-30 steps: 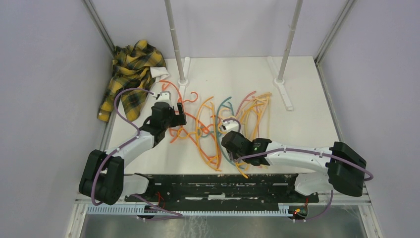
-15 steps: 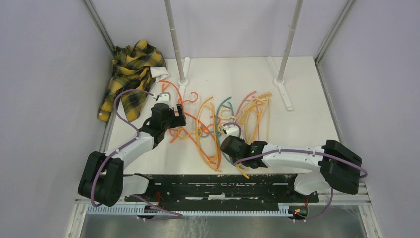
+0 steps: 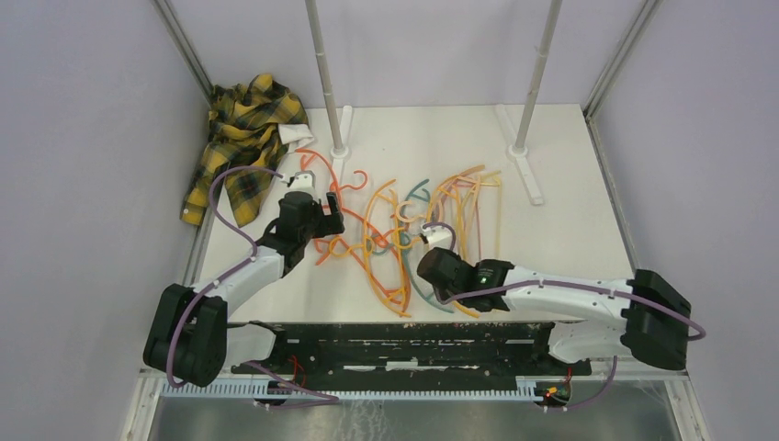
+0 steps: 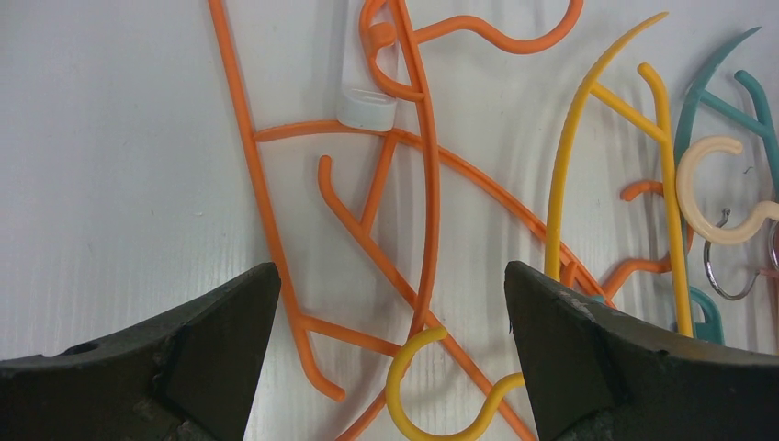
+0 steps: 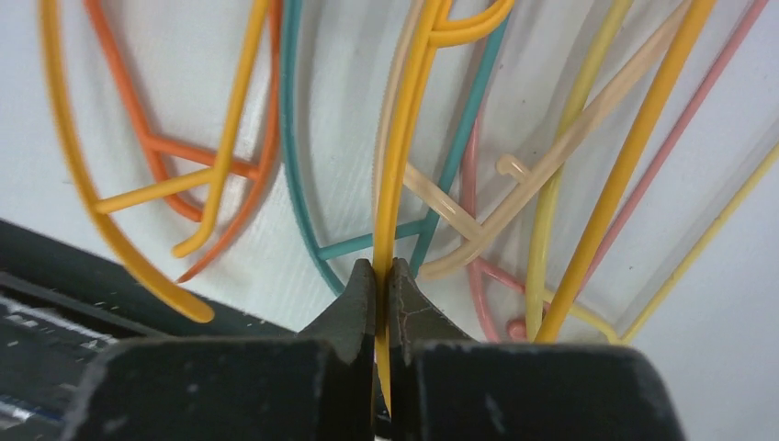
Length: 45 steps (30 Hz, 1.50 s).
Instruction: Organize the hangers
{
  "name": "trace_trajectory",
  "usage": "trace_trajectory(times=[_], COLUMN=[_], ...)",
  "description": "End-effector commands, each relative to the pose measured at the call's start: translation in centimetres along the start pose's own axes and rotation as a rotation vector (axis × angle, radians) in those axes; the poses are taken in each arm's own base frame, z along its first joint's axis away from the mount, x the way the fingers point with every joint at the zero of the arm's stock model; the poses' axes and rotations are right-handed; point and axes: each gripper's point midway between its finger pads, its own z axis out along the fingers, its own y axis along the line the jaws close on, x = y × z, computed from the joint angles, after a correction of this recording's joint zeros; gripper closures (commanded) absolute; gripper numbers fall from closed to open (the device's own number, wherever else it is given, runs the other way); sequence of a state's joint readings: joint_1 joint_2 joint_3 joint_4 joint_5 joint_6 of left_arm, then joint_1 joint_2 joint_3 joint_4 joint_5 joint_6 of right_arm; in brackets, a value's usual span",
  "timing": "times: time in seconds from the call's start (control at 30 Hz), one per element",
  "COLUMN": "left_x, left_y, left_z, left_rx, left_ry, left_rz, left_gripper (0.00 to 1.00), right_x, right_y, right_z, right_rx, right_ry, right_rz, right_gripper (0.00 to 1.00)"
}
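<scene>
Several hangers lie tangled on the white table, in orange, yellow-orange, teal, pink and pale yellow. My right gripper is shut on the thin bar of a yellow-orange hanger, which runs up between its jaws. Beside it lie a teal hanger and a pink one. In the top view the right gripper sits at the pile's near edge. My left gripper hangs open over an orange hanger and a yellow hook, touching nothing. It is at the pile's left side.
A yellow-and-black plaid shirt lies bunched at the back left corner. Two grey upright poles stand at the back on white feet. A black rail runs along the near edge, close in front of the right gripper.
The right gripper has closed on the yellow-orange hanger bar, and its arm has shifted a little to the right. Hangers on the right side moved slightly. The left arm stayed still.
</scene>
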<state>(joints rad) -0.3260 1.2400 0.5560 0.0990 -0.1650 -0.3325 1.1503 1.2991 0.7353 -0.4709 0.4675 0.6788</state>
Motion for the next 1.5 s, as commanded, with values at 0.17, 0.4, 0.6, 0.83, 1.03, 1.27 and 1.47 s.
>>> trace_trajectory(times=[0.17,0.4,0.6,0.83,1.03,1.27,1.47], left_x=[-1.0,-1.0,-1.3,-1.1,-1.1,-1.1,-1.3], left_y=[0.2,-0.4,-1.0,-0.8,-0.6,-0.2,-0.4], left_z=[-0.1,0.2,-0.1,-0.3,-0.4,-0.5,-0.6], left_rx=[-0.011,0.012,0.038,0.035,0.025,0.007,0.017], left_ry=[-0.043,-0.039,-0.044,-0.048,-0.046,-0.046,-0.049], left_rz=[-0.011,-0.03,-0.044,-0.042,-0.038,-0.028,-0.029], left_gripper=[0.01,0.01,0.0,0.0,0.0,0.0,0.0], right_x=[-10.8,-24.9,-35.2,-42.3,-47.3,-49.7,-51.2], right_y=[2.2,4.5,4.1,0.8,-1.9,-4.6,-5.9], right_z=[-9.7,-16.1,-16.5,-17.0,-16.5,-14.0,-12.4], right_rx=[-0.229,-0.317,-0.423,-0.484,-0.592,-0.598,-0.661], right_ry=[-0.29,-0.626,-0.768,-0.939,-1.046,-1.053,-1.075], right_rz=[0.086,0.083,0.192,0.31,0.43,0.562,0.689], right_gripper=[0.99,0.99,0.99,0.99,0.99,0.99,0.99])
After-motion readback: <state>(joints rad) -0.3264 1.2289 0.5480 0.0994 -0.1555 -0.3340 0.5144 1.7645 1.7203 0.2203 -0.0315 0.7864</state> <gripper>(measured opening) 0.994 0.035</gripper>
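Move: The rack to which the held orange-yellow hanger is taken stands ahead of the right hand: the midpoint between its post feet is about 29 cm out, 1 cm left and 4 cm below. The left post's foot is roughly 28 cm ahead and 20 cm left, the right one's 29 cm ahead and 18 cm right. The teal hanger lies some 8 cm ahead, 3 cm left. From the left hand that midpoint is about 13 cm ahead, 21 cm right, 6 cm down. The orange-yellow hanger, still pinched in the shut right fingers, is swept steeply up out of the pile, drifting left, then carried forward towards the rack between its posts: about 37 cm up and 31 cm forward altogether. The wrist turns some 70 degrees on the way, its left side rising and the fingers swinging from steeply down to nearly level, pointing forward and left. ##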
